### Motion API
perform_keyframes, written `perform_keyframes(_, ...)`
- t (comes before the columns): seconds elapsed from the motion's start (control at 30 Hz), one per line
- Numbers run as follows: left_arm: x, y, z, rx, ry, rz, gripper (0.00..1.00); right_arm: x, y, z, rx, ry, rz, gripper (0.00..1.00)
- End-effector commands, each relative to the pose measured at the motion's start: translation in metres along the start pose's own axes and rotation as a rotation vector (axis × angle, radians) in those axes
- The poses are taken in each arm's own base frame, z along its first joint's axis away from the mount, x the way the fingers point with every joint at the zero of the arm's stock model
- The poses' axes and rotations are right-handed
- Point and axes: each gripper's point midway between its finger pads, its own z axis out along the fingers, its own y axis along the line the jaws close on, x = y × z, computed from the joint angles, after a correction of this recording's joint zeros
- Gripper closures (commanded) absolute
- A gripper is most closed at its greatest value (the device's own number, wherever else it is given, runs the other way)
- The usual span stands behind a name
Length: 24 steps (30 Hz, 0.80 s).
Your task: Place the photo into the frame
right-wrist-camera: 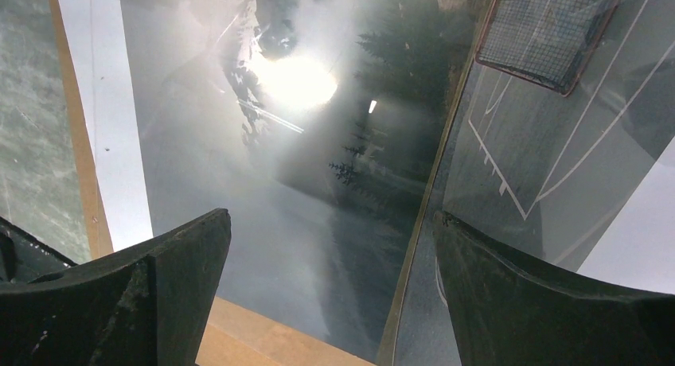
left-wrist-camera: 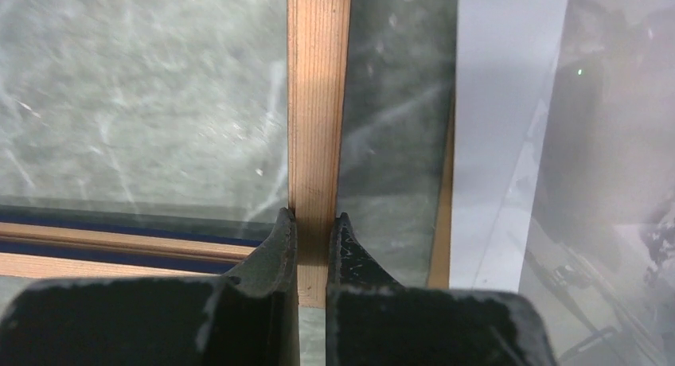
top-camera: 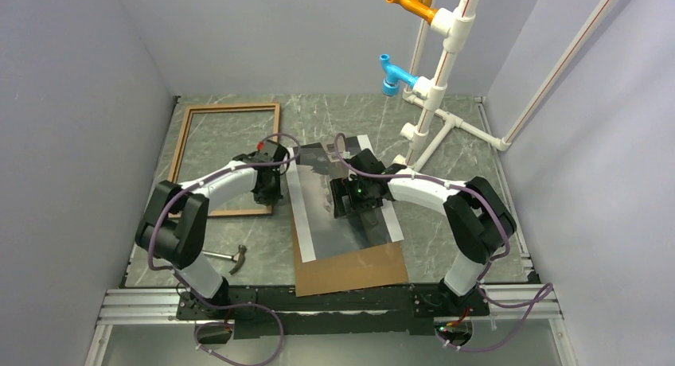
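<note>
The frame (top-camera: pixel 231 107), thin brown wood, lies flat at the back left of the table. My left gripper (top-camera: pixel 267 192) is at its right rail near the near corner. In the left wrist view the gripper (left-wrist-camera: pixel 313 219) is shut on that wooden rail (left-wrist-camera: pixel 318 103), one finger on each side. The photo (top-camera: pixel 350 231), a glossy grey landscape with white bands, lies face up in the middle on a brown board. My right gripper (top-camera: pixel 344 200) hovers just over it. In the right wrist view it (right-wrist-camera: pixel 330 223) stands wide open above the photo (right-wrist-camera: pixel 302 183), holding nothing.
A brown backing board (top-camera: pixel 350 266) lies under the photo and sticks out at the near side. A hammer (top-camera: pixel 235 257) lies near the left arm's base. A white pipe stand (top-camera: pixel 434 87) with orange and blue fittings rises at the back right. Grey walls enclose the table.
</note>
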Motion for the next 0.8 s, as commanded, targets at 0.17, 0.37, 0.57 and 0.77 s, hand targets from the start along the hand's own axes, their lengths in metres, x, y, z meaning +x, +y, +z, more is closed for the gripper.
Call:
perform_keyframes(0.17, 0.038, -0.046, 0.001, 0.027, 0.053, -0.021, 1.00, -0.003, -0.003, -0.013, 0.028, -0.026, -0.005, 0.00)
perform_keyframes(0.37, 0.052, -0.056, 0.003, 0.021, 0.070, -0.015, 0.92, 0.004, -0.004, -0.018, 0.025, -0.027, -0.002, 0.00)
perform_keyframes(0.57, 0.056, -0.057, -0.006, 0.050, 0.062, -0.051, 0.46, 0.014, -0.001, -0.024, 0.001, -0.028, 0.010, 0.00)
perform_keyframes(0.77, 0.047, -0.064, -0.041, 0.121, -0.008, -0.062, 0.25, 0.026, -0.006, -0.030, 0.011, -0.015, 0.015, 0.00)
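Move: The left hand pinches the right-hand bar of the frame close to its near corner; the frame's middle lies about 14 cm ahead and 15 cm left. The photo's middle is some 21 cm to this hand's right and 3 cm ahead, the hammer about 16 cm back and 20 cm left. From the open right hand, low over the photo, the photo's middle is roughly 6 cm ahead and 2 cm left. All lie 1 to 3 cm below the hands. Still pinching the frame's bar, the left hand drags the frame back and to the right towards the photo, about 5 cm and sinking slightly, then spreads its fingers, lets go and eases a little farther back. Meanwhile the right hand, fingers wide open and seemingly resting on the photo, slides back and right some 3 cm. ##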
